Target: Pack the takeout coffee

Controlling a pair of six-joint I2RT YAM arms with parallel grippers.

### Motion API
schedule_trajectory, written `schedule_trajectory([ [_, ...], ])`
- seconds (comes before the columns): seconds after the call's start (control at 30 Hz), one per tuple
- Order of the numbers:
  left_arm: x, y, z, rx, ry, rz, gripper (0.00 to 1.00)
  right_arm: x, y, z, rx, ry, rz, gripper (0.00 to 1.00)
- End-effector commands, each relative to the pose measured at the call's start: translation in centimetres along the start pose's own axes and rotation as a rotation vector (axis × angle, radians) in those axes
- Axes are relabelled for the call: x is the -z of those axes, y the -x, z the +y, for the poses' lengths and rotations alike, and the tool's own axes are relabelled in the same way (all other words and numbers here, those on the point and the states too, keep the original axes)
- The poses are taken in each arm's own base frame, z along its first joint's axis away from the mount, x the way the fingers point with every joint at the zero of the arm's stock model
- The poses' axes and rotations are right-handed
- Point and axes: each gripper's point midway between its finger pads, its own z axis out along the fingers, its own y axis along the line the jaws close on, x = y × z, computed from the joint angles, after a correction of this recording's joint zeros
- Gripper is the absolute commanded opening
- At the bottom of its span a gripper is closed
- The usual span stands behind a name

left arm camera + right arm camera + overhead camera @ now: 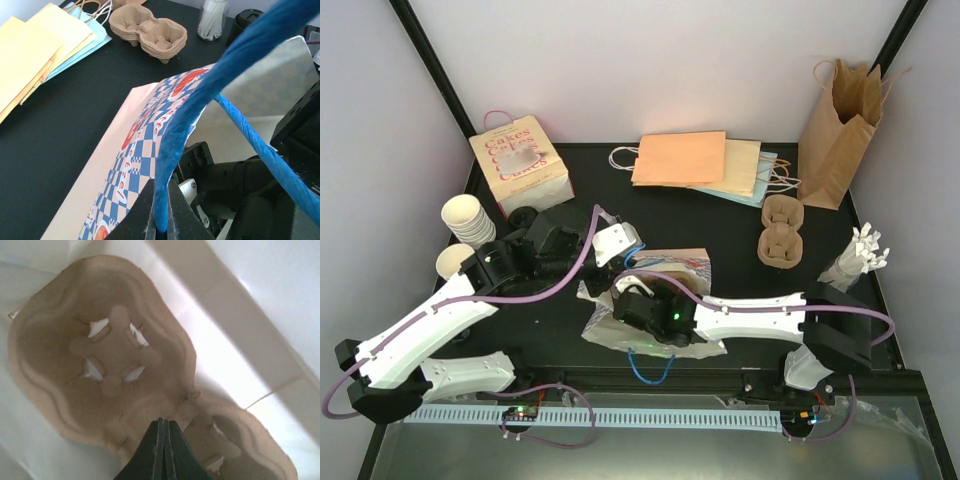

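Note:
The takeout coffee stands at the table's left: a stack of cream ribbed cups [470, 218], a single cup [453, 260] and black lids [525, 216]. A blue-checkered paper bag [672, 268] lies in the middle. My left gripper [162, 225] is shut on the bag's blue rope handle [200, 95] and holds that side up. My right arm reaches into the bag from the right. Inside the bag's white lining, my right gripper [162, 421] is shut on the waist of a brown pulp cup carrier [95, 350]. No cup is in either gripper.
A pink "Cakes" box [520, 160] stands at the back left. Flat paper bags [695, 160] lie at the back centre, beside an upright brown bag [835, 130]. A stack of pulp carriers [782, 232] and a holder of white sticks [855, 260] sit on the right.

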Motion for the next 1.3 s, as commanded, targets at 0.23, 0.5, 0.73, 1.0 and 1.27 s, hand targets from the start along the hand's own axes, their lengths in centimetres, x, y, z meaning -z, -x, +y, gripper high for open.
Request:
schedule_trajectory([
  [0.23,1.9,3.7,-0.8,-0.045,-0.010,-0.103,0.01,-2.6,0.6,-1.2,-0.016,-0.063,0.049,0.01],
  [0.5,1.9,4.1,2.5,0.011,0.173,-0.100,0.02,0.3,2.2,-1.9,-0.014,0.002,-0.033,0.01],
  [0.73,0.8,4.9,4.6,0.048,0.233,-0.062,0.02,4.4,3.8,-4.0,-0.036,0.032,-0.107,0.01],
  [1.0,0.2,5.7,6.5,0.157,0.206,-0.042,0.02,9.1,6.3,-5.4,-0.038,0.128,-0.196,0.01],
  [1.27,-0.4,5.8,9.3,0.307,0.200,-0.019,0.02,13.2,8.6,-6.8,-0.084,0.220,-0.308,0.01],
])
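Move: The left hand has the bag's blue handle. The bag leans with its mouth towards the robot, its middle about 10 cm back, 5 cm right and 18 cm below that hand; the folded paper bags lie 23 cm ahead, 11 cm right and 30 cm below. The right hand's shut fingers are in the bag, its cup carrier about 3 cm ahead, straight on, 2 cm below. Spare carriers lie about 14 cm ahead, 30 cm right and 8 cm lower. Forward and a little left goes the right hand, fingers shut, only some 2 cm against the carrier at the bag's bottom; then it rises about 14 cm away from it towards the mouth, easing back and rolling its left side up. The left hand keeps its pinch on the handle and draws it forward towards the folded paper bags and somewhat up, wrist turning counter-clockwise. ##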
